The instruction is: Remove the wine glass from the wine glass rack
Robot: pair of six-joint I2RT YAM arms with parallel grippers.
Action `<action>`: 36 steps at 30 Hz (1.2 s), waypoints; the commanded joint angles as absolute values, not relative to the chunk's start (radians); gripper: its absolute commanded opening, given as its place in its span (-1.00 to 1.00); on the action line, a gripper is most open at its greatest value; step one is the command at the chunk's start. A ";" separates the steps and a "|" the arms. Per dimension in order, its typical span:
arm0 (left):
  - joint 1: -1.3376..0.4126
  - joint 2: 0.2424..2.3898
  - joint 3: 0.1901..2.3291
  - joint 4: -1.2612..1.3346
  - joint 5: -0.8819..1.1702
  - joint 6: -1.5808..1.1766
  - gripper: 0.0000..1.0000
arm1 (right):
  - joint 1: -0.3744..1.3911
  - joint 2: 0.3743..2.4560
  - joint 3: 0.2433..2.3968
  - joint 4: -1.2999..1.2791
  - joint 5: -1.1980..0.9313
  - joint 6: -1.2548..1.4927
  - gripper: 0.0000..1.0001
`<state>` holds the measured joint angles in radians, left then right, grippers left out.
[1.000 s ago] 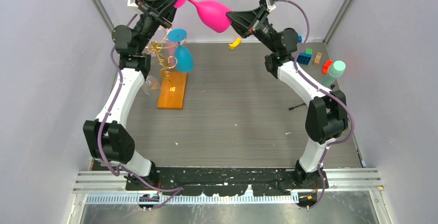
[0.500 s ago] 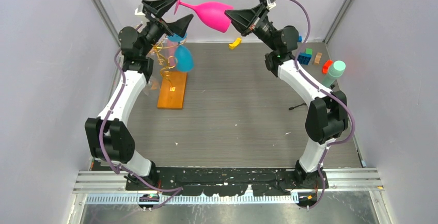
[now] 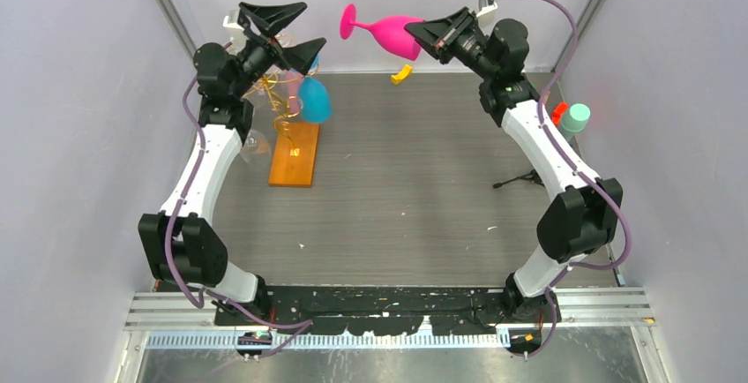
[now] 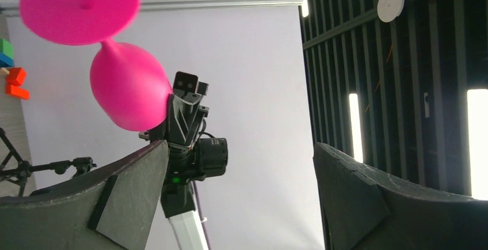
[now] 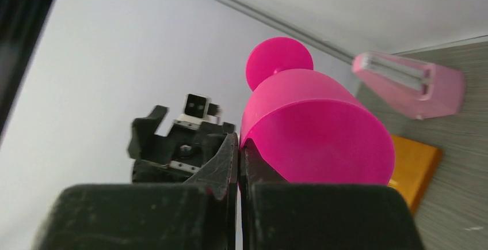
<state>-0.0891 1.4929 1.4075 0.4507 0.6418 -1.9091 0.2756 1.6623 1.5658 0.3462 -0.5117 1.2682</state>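
A pink wine glass (image 3: 390,32) hangs sideways in the air at the back, its foot (image 3: 348,21) pointing left. My right gripper (image 3: 422,33) is shut on the rim of its bowl; in the right wrist view the jaws (image 5: 239,143) pinch the pink wall (image 5: 316,135). My left gripper (image 3: 310,26) stands wide open just left of the foot, touching nothing. In the left wrist view the glass (image 4: 126,88) floats up left, beyond the open gripper (image 4: 241,192). The wine glass rack (image 3: 279,101), gold wire on an orange base (image 3: 295,155), stands below the left gripper.
A blue glass (image 3: 313,101) hangs upside down on the rack, and a clear one (image 3: 257,145) shows beside the left arm. A yellow piece (image 3: 402,73) lies at the back. A mint cylinder (image 3: 575,118), a red block (image 3: 558,111) and a small black tripod (image 3: 520,178) sit at the right.
My left gripper has opened and let go of the pink glass's foot. The right gripper has closed on the rim and carried the glass to the right, away from the left gripper.
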 commanded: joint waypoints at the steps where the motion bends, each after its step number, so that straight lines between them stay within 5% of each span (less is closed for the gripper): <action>1: -0.065 1.454 1.419 0.455 0.682 -1.859 0.99 | 0.282 1.597 1.680 -0.046 -0.395 0.973 -0.99; 8: -0.046 1.460 1.510 0.297 0.737 -1.717 0.99 | 0.298 1.679 1.901 -0.669 -0.120 0.578 -0.99; 17: -0.043 1.483 1.654 0.005 0.773 -1.450 0.99 | 0.340 1.806 2.025 -1.025 0.202 0.329 -0.99; 36: 0.076 1.472 1.895 -0.566 0.639 -0.958 0.99 | 0.224 2.022 2.084 -1.047 0.320 0.310 -0.99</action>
<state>0.0299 1.5085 1.8385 -0.4061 0.7109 -1.1156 0.2420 2.0068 2.0136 -1.0771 0.2588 0.3191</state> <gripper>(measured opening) 0.994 0.032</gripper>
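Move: The right hand holds the pink wine glass by its rim; the bare table spot it is bound for lies about 18 cm to its right, level fore and aft, some 45 cm below. The tripod stands about 16 cm right of that spot and 8 cm nearer; the yellow block lies 21 cm ahead of the hand, 1 cm left, 44 cm down. From the left hand the spot is roughly 35 cm right, 3 cm ahead, 50 cm down. Right hand tips the held wine glass foot-down, lowering it some 27 cm and rightward 17; open left hand rolls. ##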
